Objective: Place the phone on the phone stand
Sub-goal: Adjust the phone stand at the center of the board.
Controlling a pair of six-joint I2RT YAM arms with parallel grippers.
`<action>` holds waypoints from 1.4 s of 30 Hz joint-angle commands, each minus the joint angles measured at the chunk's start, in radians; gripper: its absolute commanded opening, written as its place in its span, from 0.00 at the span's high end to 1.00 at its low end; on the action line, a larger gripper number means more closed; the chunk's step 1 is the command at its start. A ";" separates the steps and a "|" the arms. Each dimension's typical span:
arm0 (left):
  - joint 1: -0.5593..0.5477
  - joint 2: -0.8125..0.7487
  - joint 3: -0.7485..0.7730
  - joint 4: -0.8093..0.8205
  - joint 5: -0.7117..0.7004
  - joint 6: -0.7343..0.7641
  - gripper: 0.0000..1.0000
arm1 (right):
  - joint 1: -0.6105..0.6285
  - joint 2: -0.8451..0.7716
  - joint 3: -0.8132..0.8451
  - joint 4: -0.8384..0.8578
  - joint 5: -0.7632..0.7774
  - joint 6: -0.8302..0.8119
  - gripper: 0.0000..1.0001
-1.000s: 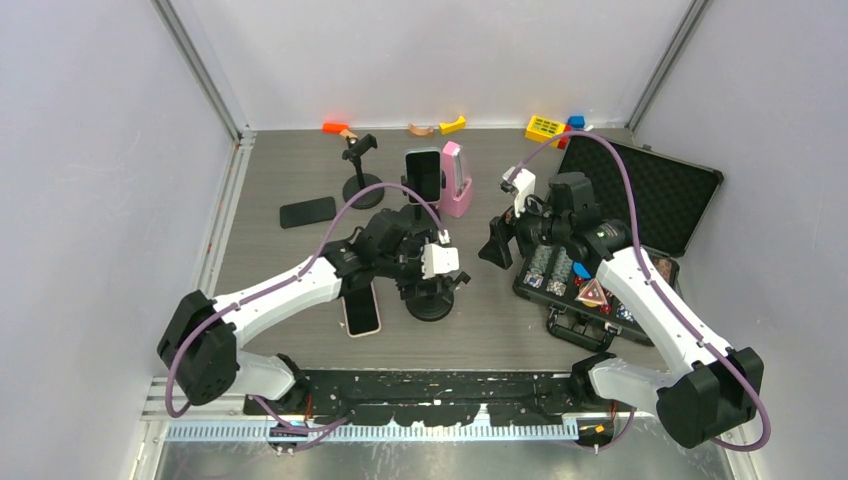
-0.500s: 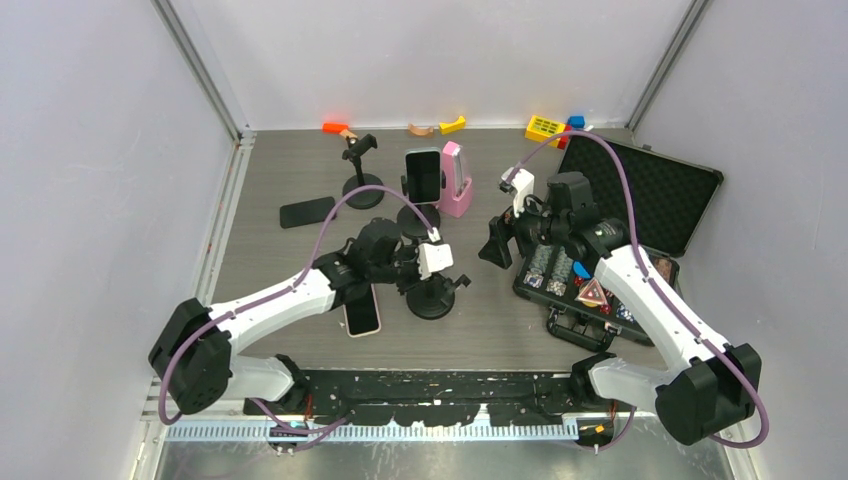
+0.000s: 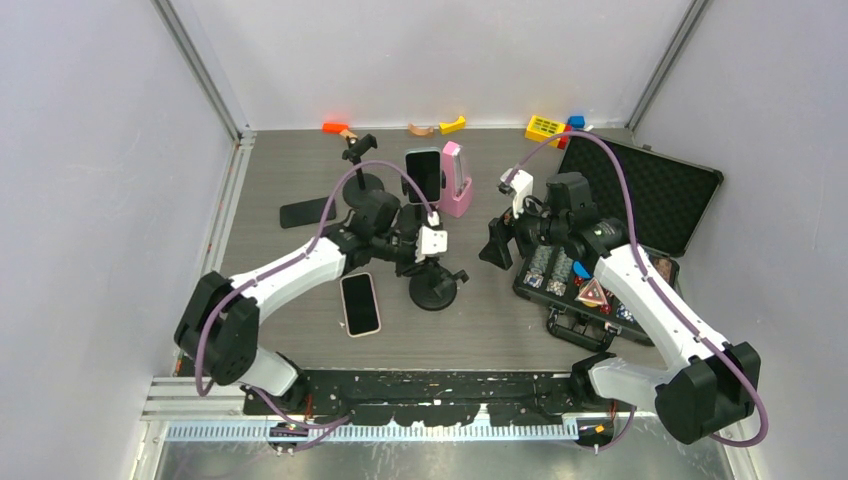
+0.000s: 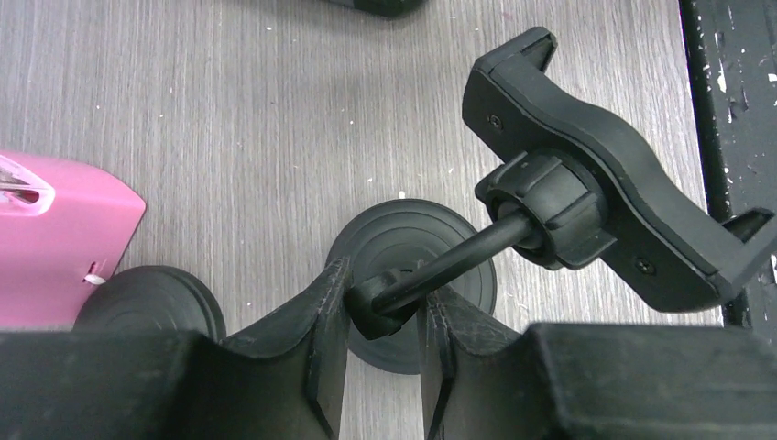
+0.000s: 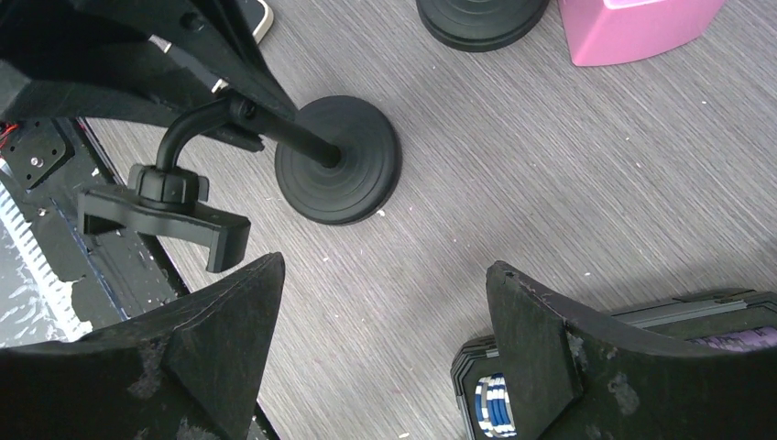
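The phone stand (image 3: 437, 289) is black, with a round base, a bent stem and a clamp head (image 4: 596, 183). My left gripper (image 3: 417, 257) is shut on the elbow of its stem (image 4: 385, 307), well above the base (image 4: 440, 243). A phone (image 3: 360, 303) with a dark screen and pale rim lies flat on the table to the left of the stand, with nothing touching it. My right gripper (image 3: 497, 246) hovers open to the right of the stand. Between its fingers (image 5: 385, 268) there is only bare table, and the stand (image 5: 337, 170) sits beyond them.
A second phone (image 3: 424, 174) sits on another stand beside a pink holder (image 3: 456, 181). A black phone (image 3: 307, 211) lies at the left, with an empty stand (image 3: 360, 150) behind it. An open case (image 3: 640, 215) with small parts is at the right. Small toys line the back wall.
My left gripper has closed on the stand's stem. The left arm has swung toward the back, off the flat phone, which now shows in full. The right arm has barely moved.
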 commanded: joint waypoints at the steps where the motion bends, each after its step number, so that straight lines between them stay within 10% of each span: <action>1: 0.013 0.041 0.120 -0.067 0.119 0.102 0.86 | -0.006 0.006 0.005 0.013 -0.004 -0.016 0.14; 15: 0.022 -0.012 0.108 -0.073 -0.041 0.026 0.12 | -0.006 0.012 0.011 0.001 -0.017 -0.020 0.14; 23: 0.075 -0.178 -0.014 -0.148 -0.452 -0.096 0.00 | -0.006 0.020 0.013 0.000 -0.015 -0.020 0.14; 42: 0.208 -0.147 -0.091 -0.373 -0.556 -0.532 0.00 | -0.006 0.025 0.014 0.002 0.011 -0.021 0.14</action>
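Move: The phone stand is already pinched by the left fingers at the top of its stem, its round base straight below, some 14 cm down. The white-edged phone lies about 18 cm to the left of the left hand and 3 cm back, 14 cm lower. A second stand, holding a phone, has its base 17 cm ahead and 4 cm left; the pink metronome is 22 cm ahead and 6 cm right. From the right hand, the pinched stand's base is 12 cm left, 1 cm ahead. The phone stand, still pinched at its stem top, is nudged about a centimetre forward and right by the left hand before the fingers open wide and let go. The freed hand then sweeps some 15 cm left towards the white-edged phone, bowing forward and slightly up before coming back and down to about 5 cm lower, turning roughly 45 degrees counter-clockwise while the fingers tip more steeply down. ##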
